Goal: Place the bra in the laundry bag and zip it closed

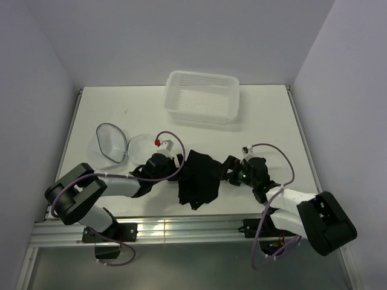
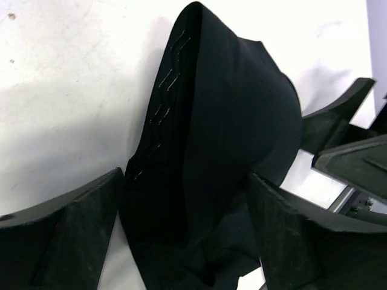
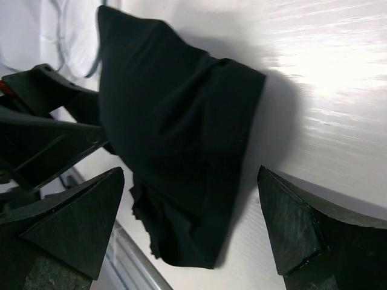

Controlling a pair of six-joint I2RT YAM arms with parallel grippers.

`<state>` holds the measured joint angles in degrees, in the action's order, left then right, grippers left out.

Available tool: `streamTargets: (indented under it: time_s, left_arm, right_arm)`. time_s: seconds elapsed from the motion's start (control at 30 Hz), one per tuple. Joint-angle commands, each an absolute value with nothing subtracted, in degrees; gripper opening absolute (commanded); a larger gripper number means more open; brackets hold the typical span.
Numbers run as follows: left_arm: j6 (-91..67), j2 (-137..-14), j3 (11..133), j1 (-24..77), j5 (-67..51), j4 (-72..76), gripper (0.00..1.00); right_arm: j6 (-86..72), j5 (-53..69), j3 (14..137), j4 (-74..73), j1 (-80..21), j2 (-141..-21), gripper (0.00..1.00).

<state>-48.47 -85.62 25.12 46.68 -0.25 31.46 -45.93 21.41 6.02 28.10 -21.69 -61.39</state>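
The black bra (image 1: 198,178) lies crumpled flat on the white table (image 1: 266,115), between my two arms. My left gripper (image 1: 181,162) reaches it from the left and is open, its fingers (image 2: 78,229) straddling the bra (image 2: 224,133) without pinching it. My right gripper (image 1: 222,172) comes from the right, also open wide, with the bra (image 3: 181,121) lying between its fingers (image 3: 290,223). The laundry bag (image 1: 110,141) sits unzipped at the left, its two mesh halves spread apart, nothing inside.
A white perforated basket (image 1: 202,95) stands at the back centre. The table's near edge and metal rail (image 1: 181,228) run just below the bra. Walls close in on both sides.
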Motion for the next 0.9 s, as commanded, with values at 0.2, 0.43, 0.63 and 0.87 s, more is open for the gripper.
streamTargets:
  time_s: [0.2,0.43,0.63,0.87]
  left_arm:
    - [-47.46,-87.80,26.02,46.14,-2.64,37.70,0.54]
    - [-47.29,-87.98,26.37,46.05,-2.46,37.27,0.27]
    - [-47.46,-89.21,26.19,45.70,-3.69,38.67,0.17]
    - [-47.46,-88.42,25.66,45.18,-4.66,39.55,0.08]
  right_arm:
    - [-50.53,29.53,5.36,47.98,-21.71,-73.20,0.99]
    - [-50.98,27.52,8.17,50.27,-26.09,-78.13,0.99]
    - [-51.50,25.50,10.72,51.86,-28.38,-82.44,1.00]
    - [-53.61,21.98,13.62,56.76,-31.20,-88.06,0.64]
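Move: The folded black bra lies between the hands, its middle about 11 cm to the right hand's left and 3 cm back, roughly a centimetre lower. From the left hand that middle is some 8 cm to the right and 3 cm back. The open white laundry bag stands about 23 cm to the left hand's left and 9 cm farther out; the white basket is some 31 cm ahead and 9 cm to its right. Left hand shuts on the bra's left edge; right goes about 6 cm left to its right side, part-closing. ##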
